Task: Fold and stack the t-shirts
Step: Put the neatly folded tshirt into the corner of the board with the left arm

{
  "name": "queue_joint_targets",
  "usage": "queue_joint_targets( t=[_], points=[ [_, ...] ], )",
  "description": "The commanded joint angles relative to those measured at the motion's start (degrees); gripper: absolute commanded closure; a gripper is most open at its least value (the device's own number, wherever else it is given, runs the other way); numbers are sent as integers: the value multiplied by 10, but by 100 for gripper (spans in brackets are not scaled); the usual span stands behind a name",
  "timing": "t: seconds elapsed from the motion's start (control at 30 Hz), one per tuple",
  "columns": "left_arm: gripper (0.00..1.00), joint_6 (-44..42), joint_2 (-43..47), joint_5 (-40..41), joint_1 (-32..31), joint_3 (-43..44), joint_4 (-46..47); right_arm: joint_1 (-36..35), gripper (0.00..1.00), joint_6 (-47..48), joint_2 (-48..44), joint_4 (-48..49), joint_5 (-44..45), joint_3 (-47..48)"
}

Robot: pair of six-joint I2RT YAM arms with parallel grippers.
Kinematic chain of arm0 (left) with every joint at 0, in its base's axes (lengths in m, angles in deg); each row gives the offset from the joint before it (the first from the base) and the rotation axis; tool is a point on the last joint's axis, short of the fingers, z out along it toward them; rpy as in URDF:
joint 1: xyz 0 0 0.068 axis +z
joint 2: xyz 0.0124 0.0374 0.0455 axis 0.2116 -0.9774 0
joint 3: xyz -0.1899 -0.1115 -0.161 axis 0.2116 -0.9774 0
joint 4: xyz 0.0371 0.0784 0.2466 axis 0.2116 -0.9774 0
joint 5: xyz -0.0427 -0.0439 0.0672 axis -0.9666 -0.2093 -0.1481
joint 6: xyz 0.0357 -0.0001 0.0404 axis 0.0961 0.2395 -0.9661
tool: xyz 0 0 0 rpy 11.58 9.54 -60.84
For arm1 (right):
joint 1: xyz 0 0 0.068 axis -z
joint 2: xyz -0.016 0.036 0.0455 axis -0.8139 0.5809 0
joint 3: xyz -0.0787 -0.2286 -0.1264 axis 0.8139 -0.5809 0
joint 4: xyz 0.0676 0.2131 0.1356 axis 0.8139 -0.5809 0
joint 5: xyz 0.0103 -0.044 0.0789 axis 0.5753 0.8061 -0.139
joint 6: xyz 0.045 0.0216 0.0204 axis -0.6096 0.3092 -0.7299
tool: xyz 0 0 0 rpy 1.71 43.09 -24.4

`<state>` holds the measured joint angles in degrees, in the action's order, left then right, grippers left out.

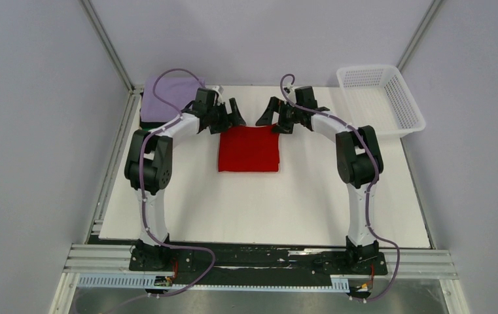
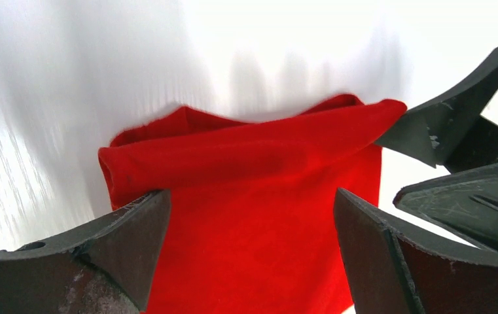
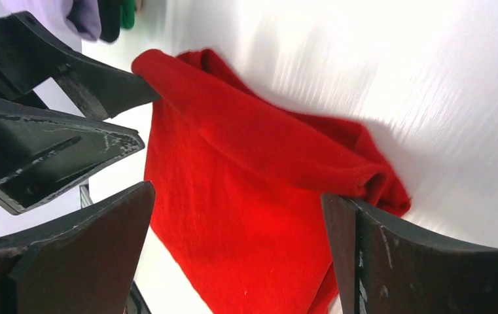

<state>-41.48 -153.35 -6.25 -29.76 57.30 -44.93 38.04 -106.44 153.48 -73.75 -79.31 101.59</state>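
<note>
A bright red t-shirt (image 1: 249, 149) lies folded into a flat square in the middle of the white table. A folded lavender t-shirt (image 1: 167, 98) rests at the back left corner, on top of a dark one (image 1: 149, 122). My left gripper (image 1: 236, 116) and right gripper (image 1: 267, 118) hover side by side over the red shirt's far edge, both open and holding nothing. In the left wrist view the open gripper (image 2: 251, 216) frames the red cloth (image 2: 246, 170). The right wrist view shows the same, its open gripper (image 3: 238, 196) above the red fold (image 3: 252, 144).
A white mesh basket (image 1: 382, 98) stands at the back right corner. The white table board (image 1: 266, 209) stretches towards the arm bases. Grey walls close in on the left, back and right.
</note>
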Motion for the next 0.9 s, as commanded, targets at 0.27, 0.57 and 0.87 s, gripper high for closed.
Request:
queue_joint_targets(
  t=[0.27,0.57,0.87],
  points=[
    [0,-13,-126,41,7,140,-70,18,0,-28,104,23,-9,102],
    [0,13,-72,16,5,21,-60,17,0,-67,81,54,-15,-22],
    [0,36,116,21,-38,-209,-1,-2,0,-63,-95,89,6,-243]
  ],
)
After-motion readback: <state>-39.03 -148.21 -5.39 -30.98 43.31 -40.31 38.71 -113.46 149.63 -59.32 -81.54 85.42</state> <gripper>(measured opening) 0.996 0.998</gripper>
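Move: Near the far corners of the folded red t-shirt, both open hands hover some 4 cm above it. The shirt's middle lies about 7 cm back and 6 cm right of the left hand, and 7 cm back and 7 cm left of the right hand. The purple stack stands about 19 cm to the left hand's left and 8 cm farther out; the white basket lies roughly 36 cm to the right hand's right and 9 cm ahead. Reaching forward about 4 cm at the shirt's far edge while sinking some 3 cm, both hands then reverse and draw back towards the bases, the left about 9 cm, the right about 7 cm, staying low. The spread fingers stay wide open, their tips on the far part of the shirt by the end, dragging the cloth along rather than pinching it. ##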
